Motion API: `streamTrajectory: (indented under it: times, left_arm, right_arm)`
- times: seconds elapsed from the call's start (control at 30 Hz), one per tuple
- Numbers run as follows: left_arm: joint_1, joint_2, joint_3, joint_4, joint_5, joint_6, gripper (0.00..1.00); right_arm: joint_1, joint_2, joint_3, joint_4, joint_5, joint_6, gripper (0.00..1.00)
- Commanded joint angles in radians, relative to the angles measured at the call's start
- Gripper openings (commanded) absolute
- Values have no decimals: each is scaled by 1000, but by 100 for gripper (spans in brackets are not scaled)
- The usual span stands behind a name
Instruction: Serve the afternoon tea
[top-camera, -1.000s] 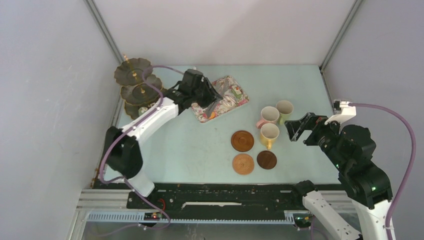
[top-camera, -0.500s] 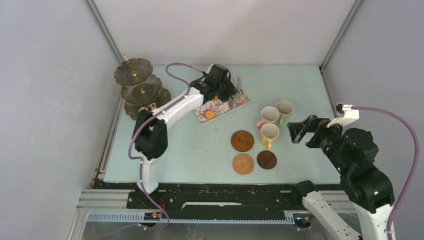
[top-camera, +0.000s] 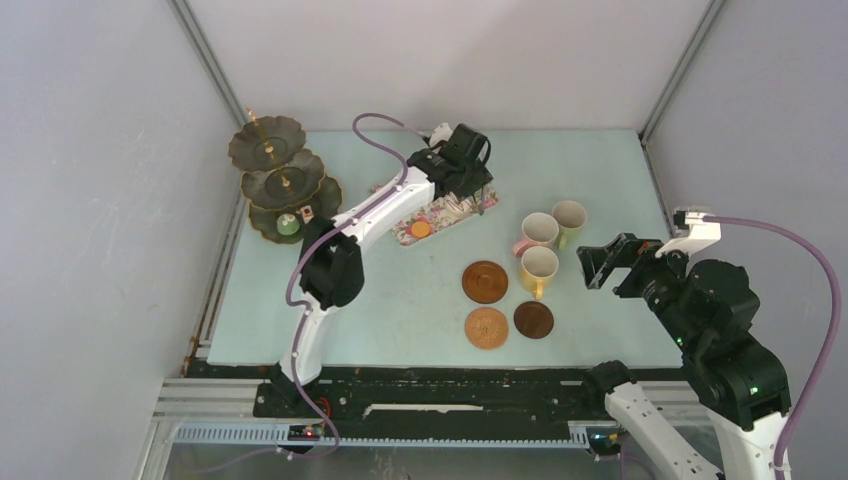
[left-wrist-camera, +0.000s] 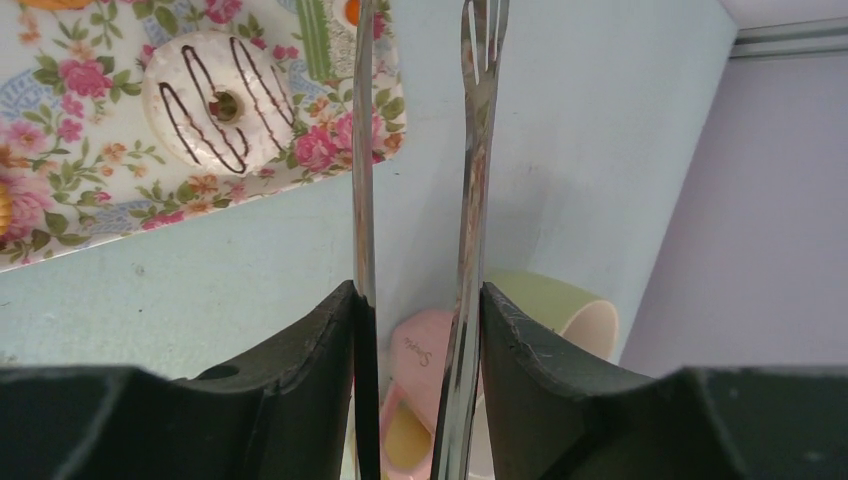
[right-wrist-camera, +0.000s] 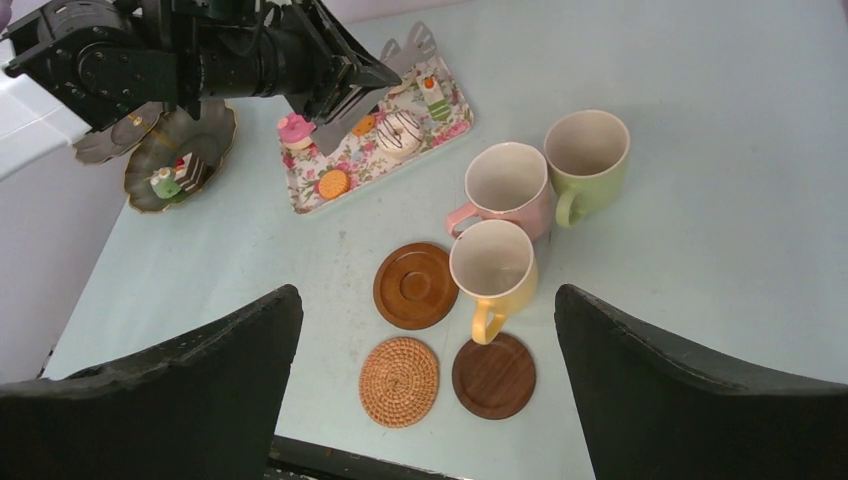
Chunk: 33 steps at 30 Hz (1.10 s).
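My left gripper (top-camera: 474, 186) is shut on the long metal tongs (left-wrist-camera: 478, 150) and hangs over the far right end of the flowered tray (top-camera: 452, 213). The tongs' tips stand apart with nothing between them. A white chocolate-striped doughnut (left-wrist-camera: 215, 100), a pink cake (right-wrist-camera: 295, 130) and an orange biscuit (right-wrist-camera: 333, 183) lie on the tray. The dark three-tier stand (top-camera: 275, 185) at the back left has small cakes (right-wrist-camera: 165, 183) on its lowest tier. Pink (top-camera: 538, 232), green (top-camera: 569, 218) and yellow (top-camera: 539, 268) mugs stand on the table. My right gripper (top-camera: 612, 258) is open, right of the mugs.
Three round coasters lie before the mugs: a brown wooden one (top-camera: 485, 281), a woven one (top-camera: 487, 327) and a dark one (top-camera: 533, 319). The yellow mug's handle reaches over the dark coaster's edge. Grey walls close in the table on three sides.
My left arm has shifted right from over the middle of the tray to its far right end, carrying the tongs. My right gripper has drifted slightly right, still open.
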Motion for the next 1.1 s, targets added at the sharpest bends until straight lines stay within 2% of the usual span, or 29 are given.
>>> streamTrajectory:
  times: [0.0, 0.2, 0.37, 1.07]
  left_arm:
    - [-2, 28, 43, -48, -56, -23, 48]
    - [-1, 62, 60, -57, -55, -50, 49]
    - [-2, 143, 175, -106, -32, -55, 49]
    - [-3, 181, 144, -64, -29, -149, 49]
  right_arm:
    - [-1, -11, -1, 5, 20, -28, 100]
    - [2, -11, -1, 7, 24, -30, 100]
    - [3, -14, 0, 6, 29, -31, 100]
    - [0, -17, -1, 7, 31, -28, 100]
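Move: The left hand holds the tongs, spread, with the tips ahead of it. The green cake at the tray's right end lies about 7 cm ahead of the hand, 3 cm to its left and some 13 cm below. The striped donut is about 2 cm ahead and 6 cm left. The pink mug stands about 6 cm back and 12 cm right, the green mug 4 cm back and 18 cm right. From the right hand, the green cake lies about 32 cm ahead, 23 cm left and 30 cm below. Down about 6 cm goes the left hand, nearly straight, over the tray's right end: most of it at once, then an almost still spell and a last short sinking. The wrist tips the fingers some 8 degrees farther down and turns slightly counter-clockwise, bringing the spread tong tips over the green cake, one blade to each side. The grip keeps its opening; no touch on the cake can be made out. ##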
